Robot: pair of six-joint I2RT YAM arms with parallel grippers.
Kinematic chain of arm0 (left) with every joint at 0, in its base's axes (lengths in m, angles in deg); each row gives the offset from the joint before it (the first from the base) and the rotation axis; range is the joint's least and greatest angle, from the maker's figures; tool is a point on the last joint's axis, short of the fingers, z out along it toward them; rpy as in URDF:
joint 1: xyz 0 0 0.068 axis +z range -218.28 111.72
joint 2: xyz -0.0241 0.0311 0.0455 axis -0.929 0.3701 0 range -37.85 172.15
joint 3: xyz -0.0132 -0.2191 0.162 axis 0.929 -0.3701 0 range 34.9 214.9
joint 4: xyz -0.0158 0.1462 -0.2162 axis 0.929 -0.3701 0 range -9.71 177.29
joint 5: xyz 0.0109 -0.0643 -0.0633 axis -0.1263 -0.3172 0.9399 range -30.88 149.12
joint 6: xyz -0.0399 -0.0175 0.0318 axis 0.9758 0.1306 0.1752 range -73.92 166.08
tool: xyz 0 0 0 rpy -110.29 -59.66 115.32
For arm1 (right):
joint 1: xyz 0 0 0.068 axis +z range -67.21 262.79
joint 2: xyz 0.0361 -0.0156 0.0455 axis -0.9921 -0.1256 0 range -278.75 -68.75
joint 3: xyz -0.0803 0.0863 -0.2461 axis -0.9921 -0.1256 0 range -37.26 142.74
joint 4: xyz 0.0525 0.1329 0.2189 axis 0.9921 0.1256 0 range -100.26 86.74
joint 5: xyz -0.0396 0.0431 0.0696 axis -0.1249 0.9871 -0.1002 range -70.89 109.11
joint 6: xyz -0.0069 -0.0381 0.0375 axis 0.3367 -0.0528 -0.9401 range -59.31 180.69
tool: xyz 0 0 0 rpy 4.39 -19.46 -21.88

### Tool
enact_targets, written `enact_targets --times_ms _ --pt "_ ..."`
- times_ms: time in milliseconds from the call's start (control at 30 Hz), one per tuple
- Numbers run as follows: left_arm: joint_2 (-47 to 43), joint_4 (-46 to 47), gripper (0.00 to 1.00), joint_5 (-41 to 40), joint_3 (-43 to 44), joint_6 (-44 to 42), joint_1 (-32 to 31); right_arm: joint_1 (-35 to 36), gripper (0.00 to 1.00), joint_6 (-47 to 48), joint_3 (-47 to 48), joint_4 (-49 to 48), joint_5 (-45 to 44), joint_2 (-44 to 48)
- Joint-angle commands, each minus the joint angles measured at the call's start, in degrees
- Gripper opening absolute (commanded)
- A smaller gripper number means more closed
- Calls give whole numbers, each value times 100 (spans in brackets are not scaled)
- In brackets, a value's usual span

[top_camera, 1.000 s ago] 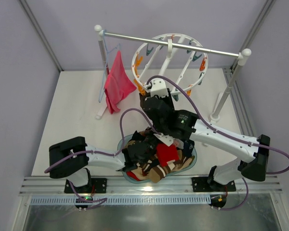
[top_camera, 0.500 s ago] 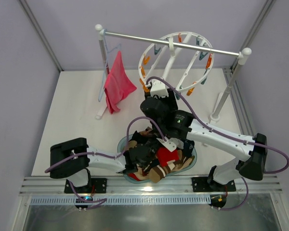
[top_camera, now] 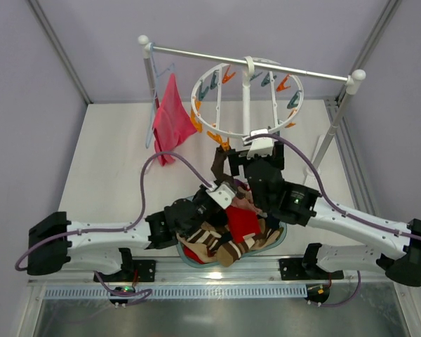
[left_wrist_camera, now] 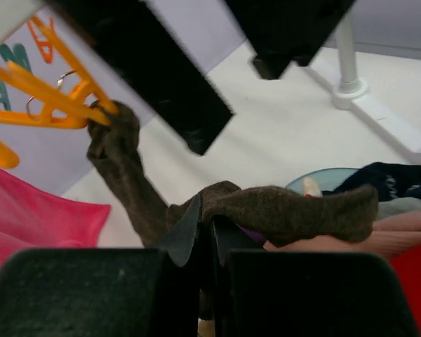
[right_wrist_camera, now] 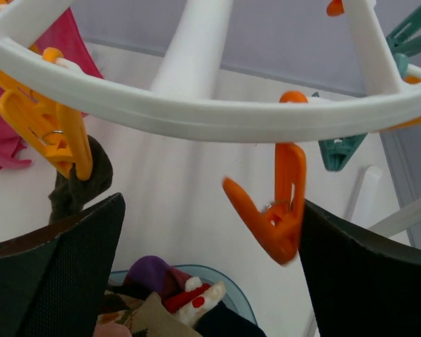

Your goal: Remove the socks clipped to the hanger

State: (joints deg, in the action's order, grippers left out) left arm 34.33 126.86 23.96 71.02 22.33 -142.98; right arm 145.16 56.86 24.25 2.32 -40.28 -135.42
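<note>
The hanger point(top_camera: 196, 95), a white spoked ring point(right_wrist_camera: 196, 116) with orange and teal clips, hangs from the rail. One dark brown sock point(left_wrist_camera: 137, 193) stays pinched at its top in an orange clip point(left_wrist_camera: 52, 105), seen in the top view as a dark strip point(top_camera: 217, 165). My left gripper point(left_wrist_camera: 210, 225) is shut on the sock's lower part, just above the basket point(top_camera: 223, 191). My right gripper point(right_wrist_camera: 210, 246) is open under the ring's near rim point(top_camera: 258, 146). An empty orange clip point(right_wrist_camera: 277, 210) dangles by its right finger. Several other socks point(top_camera: 242, 225) lie piled in the basket.
The teal basket point(top_camera: 282, 235) sits at the near table edge between the arm bases. A pink cloth point(top_camera: 170, 119) hangs on a light-blue wire hanger point(top_camera: 161, 76) at the rail's left end. The metal rail point(top_camera: 316, 74) rests on two white posts point(top_camera: 333, 133).
My right gripper opened wide and moved right and nearer, off a clip. The tilted ring swung back. My left arm stretched out and rose from the basket, still shut.
</note>
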Motion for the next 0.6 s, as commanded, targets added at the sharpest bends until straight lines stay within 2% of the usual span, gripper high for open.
enact_targets --times_ms 0,133,233,467,567 --pt "-782 -1395 0 658 317 1387 69 -5 100 269 -569 -1081 463 646" --pt "-1504 -2303 0 1133 282 1968 131 -23 100 304 -1202 -1223 482 1112" --pt "-1830 -2735 0 1117 142 2338 148 -40 100 296 -1562 -1495 508 1341" --pt "-1752 -2358 0 589 -781 3208 157 -76 100 138 -2468 -1847 657 2079" --pt "-1577 -1859 0 291 -1289 3717 148 -93 100 59 -2837 -1891 640 2500"
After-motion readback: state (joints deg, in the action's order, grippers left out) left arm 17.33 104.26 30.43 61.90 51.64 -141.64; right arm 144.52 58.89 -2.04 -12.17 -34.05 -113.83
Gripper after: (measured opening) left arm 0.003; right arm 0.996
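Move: The left hand already pinches a loose dark sock. The middle of the sock-filled basin lies about 17 cm below that hand and some 5 cm back, straight below it sideways. Another dark sock hangs from an orange clip roughly 7 cm ahead of it, 3 cm left and 3 cm up. From the empty right hand this hanging sock is about 12 cm left, 2 cm ahead and 3 cm below; an empty orange clip is about 5 cm ahead, 1 cm right and 2 cm up. Keeping the loose dark sock pinched in shut fingers, the left hand rises some 3.5 cm while drawing back and left, then drops about 10 cm towards the basin, its fingers tipping down roughly 25 degrees. The right hand, still wide open and empty, backs off from the hanger, down about 5 cm, rightward and back. ##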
